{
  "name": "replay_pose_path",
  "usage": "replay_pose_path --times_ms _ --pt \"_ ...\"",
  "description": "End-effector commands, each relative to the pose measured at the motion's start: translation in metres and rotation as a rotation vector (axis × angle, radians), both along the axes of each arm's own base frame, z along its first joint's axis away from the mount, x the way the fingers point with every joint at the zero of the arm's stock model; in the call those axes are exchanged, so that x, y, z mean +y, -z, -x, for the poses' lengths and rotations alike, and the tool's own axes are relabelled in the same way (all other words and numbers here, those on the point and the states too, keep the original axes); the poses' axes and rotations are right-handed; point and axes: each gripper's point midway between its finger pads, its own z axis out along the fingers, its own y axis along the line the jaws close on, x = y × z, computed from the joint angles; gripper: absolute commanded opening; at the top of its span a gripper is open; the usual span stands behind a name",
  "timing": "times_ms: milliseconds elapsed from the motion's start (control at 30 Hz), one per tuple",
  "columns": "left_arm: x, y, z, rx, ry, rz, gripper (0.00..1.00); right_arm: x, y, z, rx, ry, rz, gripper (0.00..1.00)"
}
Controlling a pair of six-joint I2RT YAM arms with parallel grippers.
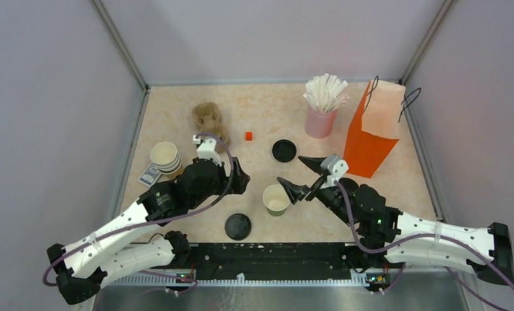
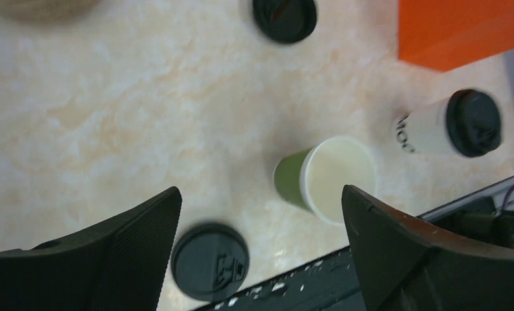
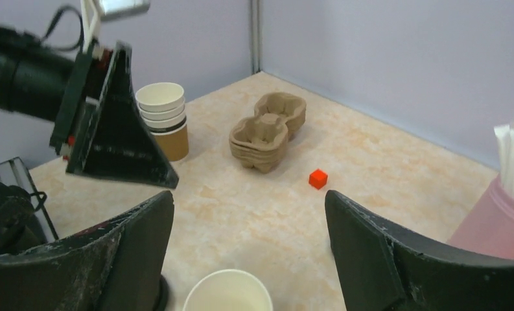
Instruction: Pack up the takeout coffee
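Note:
The takeout coffee cup (image 1: 277, 199), olive-green outside and cream inside, stands upright and lidless near the table's front middle. It also shows in the left wrist view (image 2: 325, 178) and at the bottom of the right wrist view (image 3: 228, 295). One loose black lid (image 1: 238, 227) lies to its front left, another (image 1: 284, 150) behind it. My right gripper (image 1: 289, 168) hovers open just behind and right of the cup (image 3: 249, 194). My left gripper (image 1: 240, 176) hangs open left of the cup with nothing between its fingers (image 2: 260, 191). The orange bag (image 1: 371, 133) stands at the right.
A white cup with a black lid (image 2: 448, 124) sits beside the right arm. A pink cup of straws (image 1: 321, 120) stands by the bag. A stack of lidless cups (image 1: 165, 157), a cardboard cup carrier (image 1: 209, 120) and a small red cube (image 1: 248, 136) sit at the left and middle.

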Motion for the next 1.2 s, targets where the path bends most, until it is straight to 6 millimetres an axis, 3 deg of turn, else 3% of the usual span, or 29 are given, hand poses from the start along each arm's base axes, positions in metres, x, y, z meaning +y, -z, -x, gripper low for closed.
replay_pose_path --times_ms 0,200,400,533,667,767,967,1167 --pt "0.009 0.066 0.038 0.248 0.026 -0.056 0.99 -0.01 -0.016 -0.003 0.176 0.052 -0.108 0.85" --pt "0.037 0.136 0.07 0.545 -0.156 -0.163 0.99 -0.02 -0.016 -0.008 0.236 0.112 -0.136 0.85" --pt "0.024 0.146 0.079 0.627 -0.15 -0.119 0.99 -0.025 -0.015 -0.008 0.25 0.12 -0.163 0.85" --pt "0.009 0.168 0.095 0.704 -0.093 -0.04 0.99 -0.025 -0.015 -0.009 0.249 0.13 -0.152 0.85" --pt "0.013 0.188 0.106 0.751 -0.121 -0.077 0.99 -0.025 -0.015 -0.011 0.249 0.142 -0.135 0.85" --pt "0.015 0.192 0.104 0.744 -0.132 -0.103 0.99 -0.023 -0.013 -0.012 0.255 0.141 -0.13 0.85" --pt "0.018 0.179 0.091 0.686 -0.174 -0.178 0.96 -0.022 -0.006 -0.013 0.264 0.153 -0.105 0.84" --pt "0.006 0.181 0.091 0.686 -0.179 -0.231 0.92 -0.024 -0.003 -0.014 0.268 0.167 -0.093 0.84"
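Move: Below and behind the left hand, the near black lid lies flat on the table, about 7 cm back, some 1 cm to its left and roughly 21 cm down. The green cup stands about 13 cm to the right of that lid and 6 cm farther out; the far lid lies some 29 cm beyond the near lid and 17 cm to its right. From the right hand, the near lid is about 16 cm left, 6 cm back and 28 cm down. Sinking nearly 20 cm while drawing back about 10, the left hand comes down over the near lid, tipping its fingers some 40 degrees until they point almost straight down; it ends easing up and forward a centimetre or so, fingers still wide open, with no contact to be seen. The empty right hand, open, drifts down and right by roughly 2–3 cm, tipping down about 15 degrees by the cup. ##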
